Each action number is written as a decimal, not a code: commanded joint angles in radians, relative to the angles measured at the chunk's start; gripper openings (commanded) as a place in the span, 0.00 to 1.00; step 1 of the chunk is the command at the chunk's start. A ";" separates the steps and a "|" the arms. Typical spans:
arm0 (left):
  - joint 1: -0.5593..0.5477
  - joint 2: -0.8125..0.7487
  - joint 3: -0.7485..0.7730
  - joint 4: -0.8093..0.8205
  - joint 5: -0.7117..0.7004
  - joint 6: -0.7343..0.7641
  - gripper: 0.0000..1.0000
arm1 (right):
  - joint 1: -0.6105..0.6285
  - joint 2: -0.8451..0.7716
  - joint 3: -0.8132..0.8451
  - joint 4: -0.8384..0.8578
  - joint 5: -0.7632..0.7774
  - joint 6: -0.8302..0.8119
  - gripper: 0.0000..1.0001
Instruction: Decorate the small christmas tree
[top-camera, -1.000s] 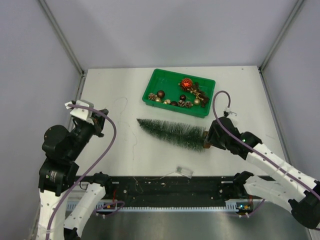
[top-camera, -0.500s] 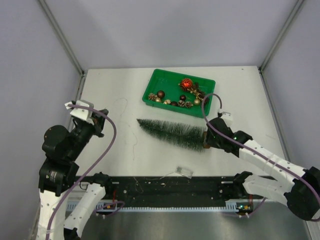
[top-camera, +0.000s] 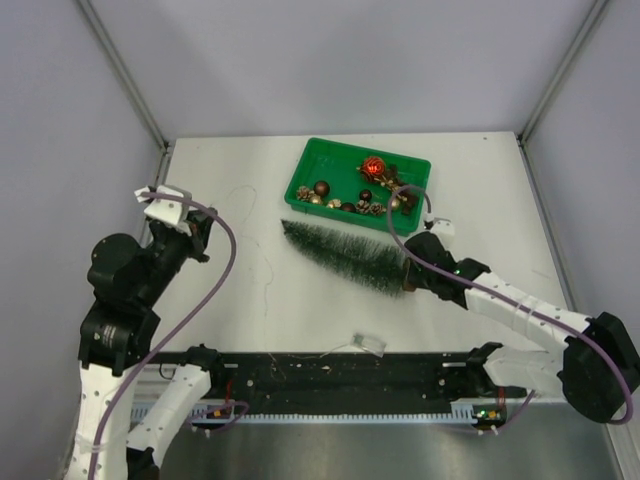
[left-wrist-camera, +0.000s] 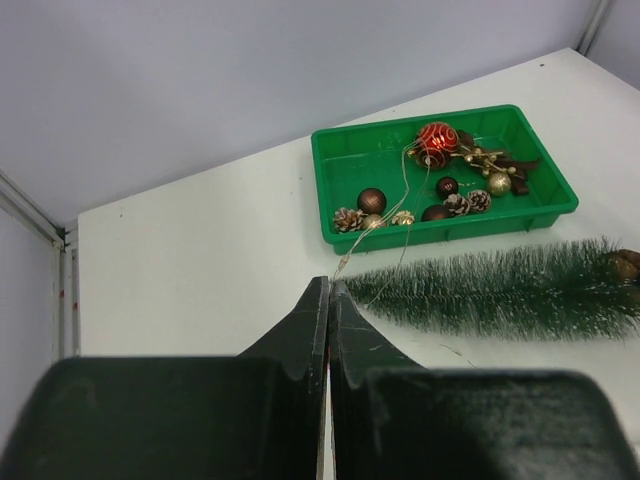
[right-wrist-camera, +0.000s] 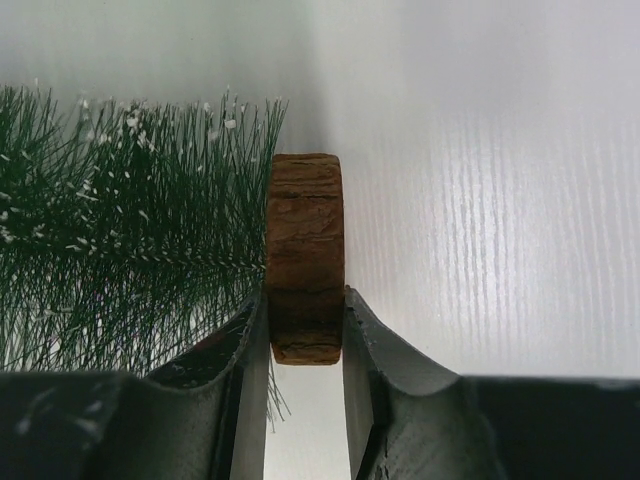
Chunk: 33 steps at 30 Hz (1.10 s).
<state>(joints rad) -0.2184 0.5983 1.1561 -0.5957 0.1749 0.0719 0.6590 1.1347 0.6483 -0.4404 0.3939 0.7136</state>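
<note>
The small christmas tree (top-camera: 345, 256) lies on its side on the white table, just in front of the green tray (top-camera: 300, 178). Its tip points left and its wooden disc base (right-wrist-camera: 305, 250) points right. My right gripper (top-camera: 410, 278) is shut on that disc, one finger flat against each face, as the right wrist view shows (right-wrist-camera: 305, 300). The frosted bristles (right-wrist-camera: 120, 230) spread to the left of the fingers. My left gripper (top-camera: 197, 237) hovers at the left of the table, shut on a thin light wire. The tree (left-wrist-camera: 500, 290) lies ahead of it to the right.
The green tray (left-wrist-camera: 322, 200) holds a red ball (left-wrist-camera: 437, 137), brown and gold balls, pine cones and a gold sprig. The thin light wire (left-wrist-camera: 385, 230) runs from my left gripper over the table left of the tree. More wire (top-camera: 265, 280) and a small clear box (top-camera: 370, 343) lie near the front edge.
My right gripper has moved in and shut on the tree's wooden base. The tree has swung, its tip now nearer the tray. The left arm has shifted slightly.
</note>
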 joint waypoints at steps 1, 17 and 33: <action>0.002 0.090 0.083 0.096 -0.021 0.040 0.00 | 0.005 -0.062 0.075 -0.053 0.085 -0.025 0.00; 0.002 0.444 0.332 0.194 -0.180 0.078 0.00 | 0.007 -0.504 0.329 -0.619 -0.119 0.029 0.00; -0.171 0.917 0.890 0.073 -0.251 0.230 0.00 | 0.007 -0.446 0.301 -0.480 -0.405 -0.095 0.00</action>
<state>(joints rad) -0.3431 1.4754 1.9579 -0.5251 -0.0025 0.2253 0.6590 0.6823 0.9543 -1.0424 0.0574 0.6365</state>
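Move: The right hand, low over the table, already grips the tree's wooden base. The tree's middle lies some 13 cm to its left and 6 cm ahead, the battery box about 12 cm back and 8 cm left, the green box roughly 20 cm ahead and 10 cm left. High up, the left hand holds the light string: the tree's middle is about 9 cm ahead, 20 cm right and 33 cm below, with the green box 23 cm ahead, 23 cm right and 35 cm down. Straight up first, the right hand hoists the tree by its base about 16 cm, then draws it some 10 cm back towards the table's near edge, sinking a little and turning roughly 15 degrees counter-clockwise, grip kept. Meanwhile the left hand, still shut on the string, carries it about 20 cm forward and 10 cm up, drifting right late on, to high up left of the green box. ##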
